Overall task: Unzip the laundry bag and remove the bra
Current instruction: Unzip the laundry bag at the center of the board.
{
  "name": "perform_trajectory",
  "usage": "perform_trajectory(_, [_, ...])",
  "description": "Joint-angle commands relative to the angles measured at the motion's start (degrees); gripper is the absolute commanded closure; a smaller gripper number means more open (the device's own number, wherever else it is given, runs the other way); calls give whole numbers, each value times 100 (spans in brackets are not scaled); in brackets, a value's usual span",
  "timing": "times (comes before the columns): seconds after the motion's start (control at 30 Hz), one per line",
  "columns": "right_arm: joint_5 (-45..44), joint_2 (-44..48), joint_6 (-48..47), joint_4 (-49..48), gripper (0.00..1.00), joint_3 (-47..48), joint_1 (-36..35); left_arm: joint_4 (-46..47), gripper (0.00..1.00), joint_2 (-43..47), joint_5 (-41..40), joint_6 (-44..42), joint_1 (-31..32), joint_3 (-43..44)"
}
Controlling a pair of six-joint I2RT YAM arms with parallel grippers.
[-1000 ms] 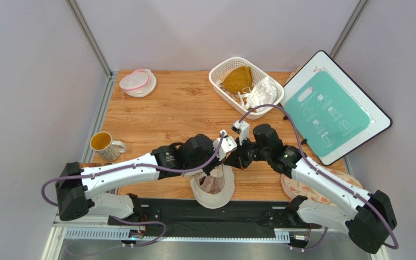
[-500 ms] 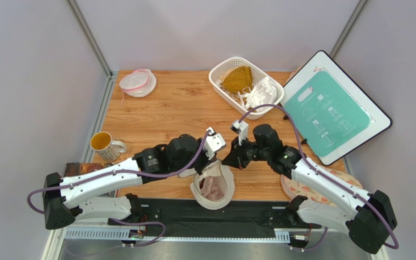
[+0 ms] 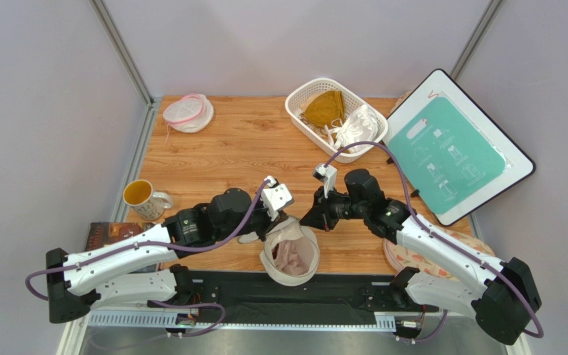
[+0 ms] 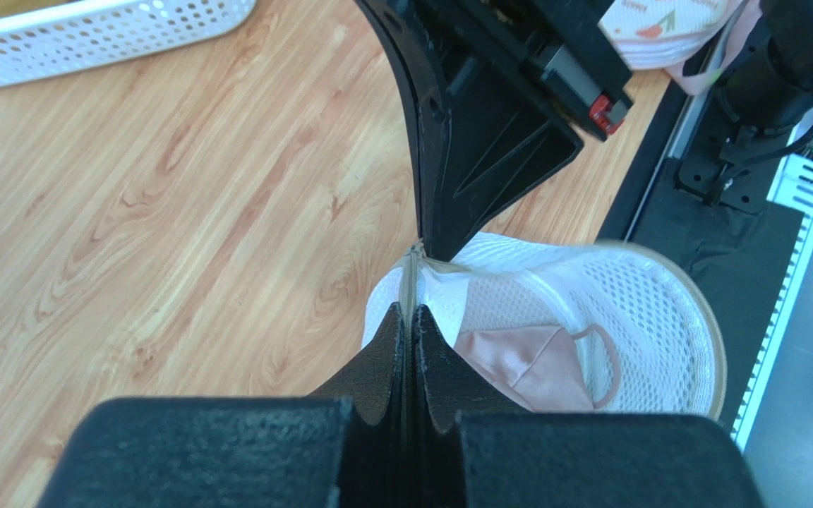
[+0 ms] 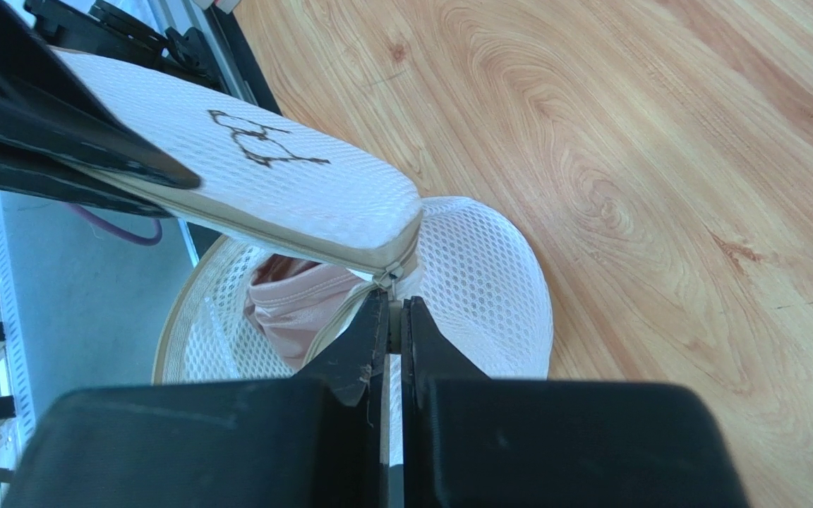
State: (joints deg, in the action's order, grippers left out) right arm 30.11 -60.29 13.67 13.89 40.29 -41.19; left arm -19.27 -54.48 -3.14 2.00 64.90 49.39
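The laundry bag, a white mesh drum, lies at the table's near edge with its round lid lifted. The pale pink bra shows inside it, also in the left wrist view and the right wrist view. My left gripper is shut on the tan zipper edge of the lid, near the middle of the bag's back edge. My right gripper is shut on the zipper pull at the bag's back edge, just right of centre. The two grippers' tips nearly meet over the bag.
A white basket at the back holds a mustard bra and a white bra. A small pink-rimmed mesh pouch lies back left, a mug left. A teal board leans right, above a patterned cloth.
My left arm has drawn back to the left with the lid edge in its jaws. The bag's mouth gapes wider and shows more of the pink bra. The right gripper shifted slightly left.
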Motion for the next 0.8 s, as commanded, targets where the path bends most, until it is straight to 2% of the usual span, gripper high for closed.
perform_trajectory(0.0, [-339, -141, -66, 281, 100, -66, 58, 389, 100, 341, -108, -42, 31, 106])
perform_trajectory(0.37, [-356, -193, -49, 281, 100, -101, 58, 318, 100, 508, -99, -50, 31, 177])
perform_trajectory(0.53, [-339, -150, -49, 298, 100, -57, 58, 231, 100, 526, -476, -173, 22, 54])
perform_trajectory(0.63, [-304, -123, -49, 342, 100, -13, 58, 55, 68, 333, -793, -130, 31, 36])
perform_trajectory(0.67, [-295, -114, -40, 342, 100, -4, 58, 37, 52, 289, -811, -95, 31, 36])
perform_trajectory(0.77, [-269, -106, -57, 369, 100, 22, 58, 55, 32, 122, -698, -77, 31, 141])
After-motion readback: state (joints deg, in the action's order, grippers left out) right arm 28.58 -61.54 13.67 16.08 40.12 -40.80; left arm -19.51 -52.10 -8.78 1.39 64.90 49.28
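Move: The left gripper already pinches the laundry bag's raised lid edge, and the right gripper pinches the zip end where lid and rim meet. From the left hand that zip end lies about 6 cm right, 1 cm ahead and 5 cm lower. The bra, inside the open bag, is about 6 cm back, 3 cm right and 13 cm below the left hand, and some 7 cm back, 3 cm left and 8 cm below the right. Keep the left gripper pinched on the lid edge while easing it up about 1 cm, then open it past halfway to let go, drifting forward and left by just over 1 cm each, away from the zip end. Keep the right gripper shut on the zip end, nearly still at first, then let it sink about 1 cm as the left releases. ##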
